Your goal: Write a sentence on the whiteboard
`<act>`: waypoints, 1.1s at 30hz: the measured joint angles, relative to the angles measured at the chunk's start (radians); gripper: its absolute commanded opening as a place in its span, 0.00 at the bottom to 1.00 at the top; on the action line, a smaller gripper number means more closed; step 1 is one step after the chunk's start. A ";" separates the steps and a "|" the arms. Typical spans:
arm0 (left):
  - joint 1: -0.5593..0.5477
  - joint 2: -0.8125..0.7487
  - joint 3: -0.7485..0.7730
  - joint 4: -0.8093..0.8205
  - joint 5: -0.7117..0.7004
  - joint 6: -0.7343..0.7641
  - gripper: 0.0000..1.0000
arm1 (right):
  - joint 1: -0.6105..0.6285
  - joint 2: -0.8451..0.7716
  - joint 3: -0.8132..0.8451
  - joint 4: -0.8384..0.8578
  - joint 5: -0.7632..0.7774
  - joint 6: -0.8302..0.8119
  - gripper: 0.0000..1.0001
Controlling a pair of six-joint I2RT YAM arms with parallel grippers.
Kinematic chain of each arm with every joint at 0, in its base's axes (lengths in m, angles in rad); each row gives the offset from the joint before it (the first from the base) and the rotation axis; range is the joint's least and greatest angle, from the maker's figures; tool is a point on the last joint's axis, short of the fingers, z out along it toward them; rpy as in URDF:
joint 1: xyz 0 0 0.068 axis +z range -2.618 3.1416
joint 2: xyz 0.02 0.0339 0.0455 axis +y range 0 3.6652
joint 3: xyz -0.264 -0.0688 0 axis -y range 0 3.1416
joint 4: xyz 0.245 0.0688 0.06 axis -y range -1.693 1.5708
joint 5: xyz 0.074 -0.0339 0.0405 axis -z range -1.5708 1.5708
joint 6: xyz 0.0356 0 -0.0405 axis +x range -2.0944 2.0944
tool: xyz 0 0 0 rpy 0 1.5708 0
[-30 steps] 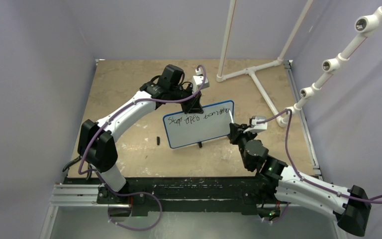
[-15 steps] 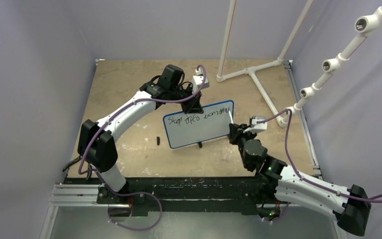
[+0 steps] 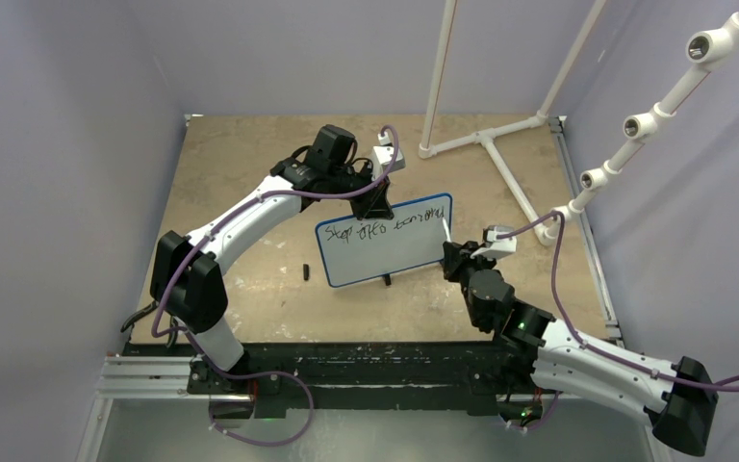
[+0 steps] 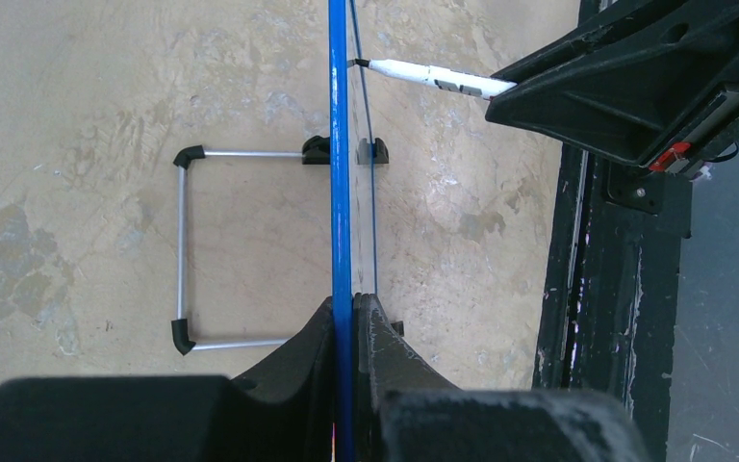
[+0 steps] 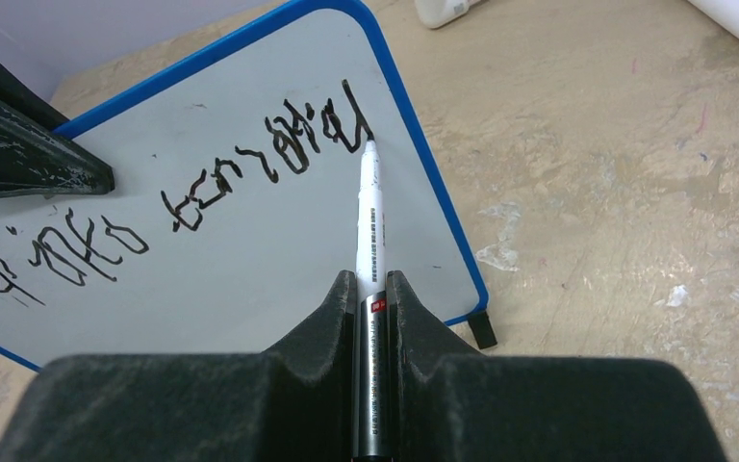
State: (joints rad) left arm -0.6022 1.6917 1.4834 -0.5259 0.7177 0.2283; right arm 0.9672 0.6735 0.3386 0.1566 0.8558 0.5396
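The whiteboard (image 3: 385, 255) stands upright mid-table, white with a thin blue rim, and my left gripper (image 3: 377, 204) is shut on its top edge. The left wrist view looks down that blue edge (image 4: 341, 173), which is clamped between my left gripper's (image 4: 354, 303) jaws. One line of black handwriting, the sentence (image 3: 382, 228), runs across the upper part of the board. My right gripper (image 5: 372, 284) is shut on a white-and-silver marker (image 5: 369, 221). Its tip touches the whiteboard (image 5: 231, 260) at the end of the sentence (image 5: 293, 144), near the right rim.
A small black marker cap (image 3: 305, 270) lies on the table left of the board. A white pipe frame (image 3: 486, 144) stands at the back right. The board's wire stand (image 4: 183, 250) reaches out behind it. Purple walls close in both sides, and a black rail (image 3: 346, 361) runs along the near edge.
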 measured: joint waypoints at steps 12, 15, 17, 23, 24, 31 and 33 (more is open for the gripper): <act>0.000 0.000 -0.001 0.001 -0.001 0.000 0.00 | -0.005 0.029 0.016 0.085 0.044 -0.111 0.00; 0.000 0.000 -0.001 0.001 -0.002 0.000 0.00 | -0.011 0.039 0.024 0.109 0.045 -0.128 0.00; 0.000 0.000 -0.001 0.002 -0.004 -0.001 0.00 | -0.013 0.042 0.026 0.112 0.044 -0.133 0.00; 0.000 -0.006 -0.011 0.021 -0.011 -0.019 0.00 | -0.014 -0.029 0.027 0.097 0.029 -0.136 0.00; 0.000 -0.007 -0.015 0.028 -0.012 -0.027 0.00 | -0.014 -0.056 0.027 0.097 0.019 -0.138 0.00; -0.001 -0.011 -0.040 0.090 -0.018 -0.084 0.00 | -0.015 -0.190 0.027 0.091 -0.018 -0.156 0.00; -0.002 -0.011 -0.042 0.100 -0.020 -0.099 0.00 | -0.016 -0.203 0.027 0.082 -0.032 -0.159 0.00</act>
State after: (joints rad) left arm -0.6044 1.6806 1.4414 -0.4259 0.6979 0.1291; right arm 0.9512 0.4702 0.3653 0.2390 0.8238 0.3809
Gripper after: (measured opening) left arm 0.052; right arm 0.126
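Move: The marker held in the right hand touches the board at the foot of the last letter, about 8 cm ahead of that hand, 1 cm to its left and roughly level. The whiteboard's middle is some 5 cm ahead, 14 cm left and 6 cm below; the left hand grips its top edge about 8 cm ahead, 14 cm left and 3 cm up. From the left hand that letter lies about 13 cm right, 1 cm ahead and 4 cm down. Upward goes the right hand, first drawing the marker tip about 2 cm up the whiteboard with a slight forward and rightward lean for the last letter's closing stroke. It then lifts the tip off and rises a further 5 cm, backing some 2 cm and easing right as the wrist tips up about 10 degrees. Its fingers keep the marker, and the left hand keeps its grip on the board's top edge. ##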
